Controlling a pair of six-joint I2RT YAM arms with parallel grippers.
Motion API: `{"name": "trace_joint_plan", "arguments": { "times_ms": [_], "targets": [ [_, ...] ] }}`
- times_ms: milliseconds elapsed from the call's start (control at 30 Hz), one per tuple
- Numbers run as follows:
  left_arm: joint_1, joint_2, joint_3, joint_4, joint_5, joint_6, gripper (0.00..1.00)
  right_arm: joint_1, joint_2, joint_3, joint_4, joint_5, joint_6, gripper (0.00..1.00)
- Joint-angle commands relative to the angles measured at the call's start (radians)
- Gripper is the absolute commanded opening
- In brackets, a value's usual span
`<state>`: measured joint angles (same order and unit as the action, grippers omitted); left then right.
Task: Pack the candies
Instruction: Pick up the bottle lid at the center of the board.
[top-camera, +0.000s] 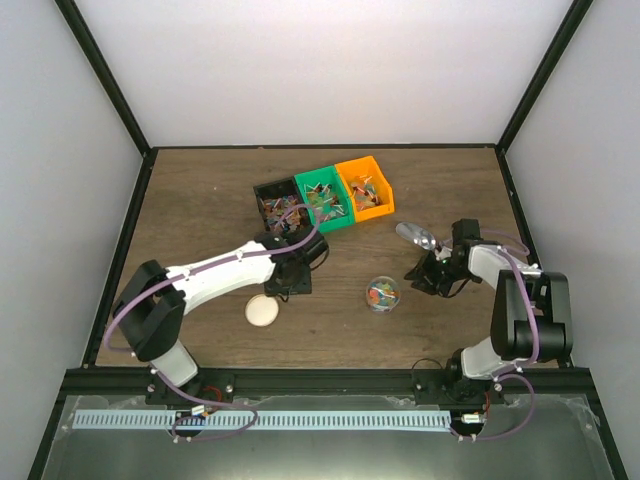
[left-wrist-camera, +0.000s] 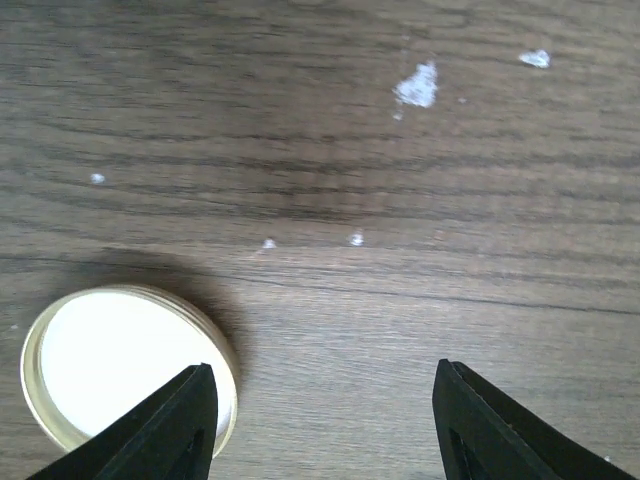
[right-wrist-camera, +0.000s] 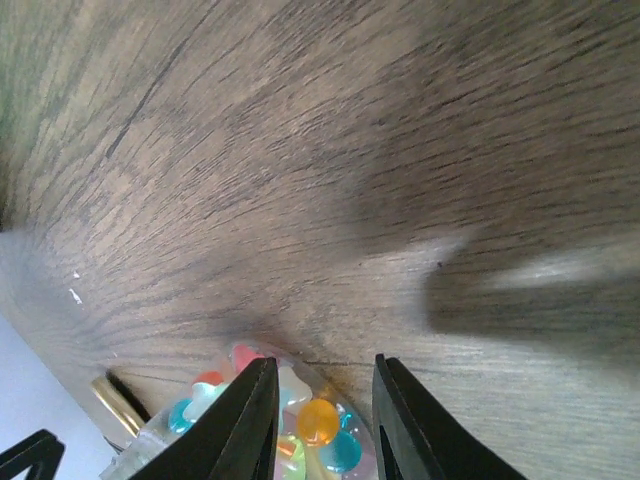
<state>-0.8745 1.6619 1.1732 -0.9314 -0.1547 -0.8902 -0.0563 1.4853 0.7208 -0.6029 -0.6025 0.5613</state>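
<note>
Candies (top-camera: 282, 212) in mixed colours fill the black bin (top-camera: 262, 190), the green bin (top-camera: 312, 180) and the orange bin (top-camera: 352, 167) at the back of the table. More candies (right-wrist-camera: 318, 420) sit in a small clear jar (top-camera: 382, 293) at mid table. My right gripper (top-camera: 415, 277) is just right of the jar. In the right wrist view the right gripper (right-wrist-camera: 325, 360) has its jaws apart with nothing between them, and the jar shows behind its fingers. My left gripper (left-wrist-camera: 325, 368) is open low over bare wood.
A round beige lid (top-camera: 262, 311) lies left of the jar; the left finger overlaps the lid (left-wrist-camera: 110, 360) at its edge. A silver scoop (top-camera: 418, 237) rests beyond the right gripper. White crumbs (left-wrist-camera: 418, 86) dot the wood.
</note>
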Motion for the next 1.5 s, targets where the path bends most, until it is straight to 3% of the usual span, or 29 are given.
{"name": "trace_joint_plan", "arguments": {
  "times_ms": [0,567,700,833,1033,1100,1467],
  "targets": [
    [0.023,-0.052,-0.052,-0.042,-0.038,-0.038,0.61,0.006,0.033,0.003,0.026,-0.006,-0.019,0.29],
    [0.022,-0.003,-0.216,0.076,0.066,0.029,0.59,0.006,0.081,-0.032,0.059,-0.054,-0.026,0.28],
    [0.017,0.027,-0.199,0.08,0.074,0.045,0.52,0.006,0.078,-0.039,0.058,-0.045,-0.032,0.26],
    [0.015,0.028,-0.196,0.09,0.083,0.055,0.37,0.006,0.082,-0.05,0.065,-0.052,-0.032,0.24],
    [0.015,0.058,-0.185,0.095,0.088,0.07,0.23,0.005,0.083,-0.046,0.052,-0.034,-0.045,0.23],
    [0.017,0.061,-0.176,0.091,0.082,0.073,0.11,0.006,0.077,-0.049,0.044,-0.032,-0.047,0.23],
    [0.019,0.099,-0.011,0.009,0.026,0.167,0.06,0.004,-0.027,-0.047,-0.101,0.094,-0.064,0.28]
  ]
}}
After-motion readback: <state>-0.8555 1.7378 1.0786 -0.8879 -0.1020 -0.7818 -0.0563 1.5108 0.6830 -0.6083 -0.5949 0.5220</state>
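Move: From my open left hand the lid lies about 4 cm back and 6 cm to the left, some 6 cm lower, flat on the board. The jar of candies stands about 21 cm to this hand's right and level with it. The black tray is about 19 cm ahead and nearly in line, with the green tray at 20 cm ahead and 8 cm right. From my right hand the lid is roughly 36 cm left and 7 cm back. I swing my left hand left and back over the lid's right-hand edge while sinking about 6 cm, fingers open and tips tilting some 10 degrees back towards my base. Down there I ease a little right again and shut the fingers, pinching the lid's rim, then start up about 1 cm, going forward and right a couple of centimetres. ##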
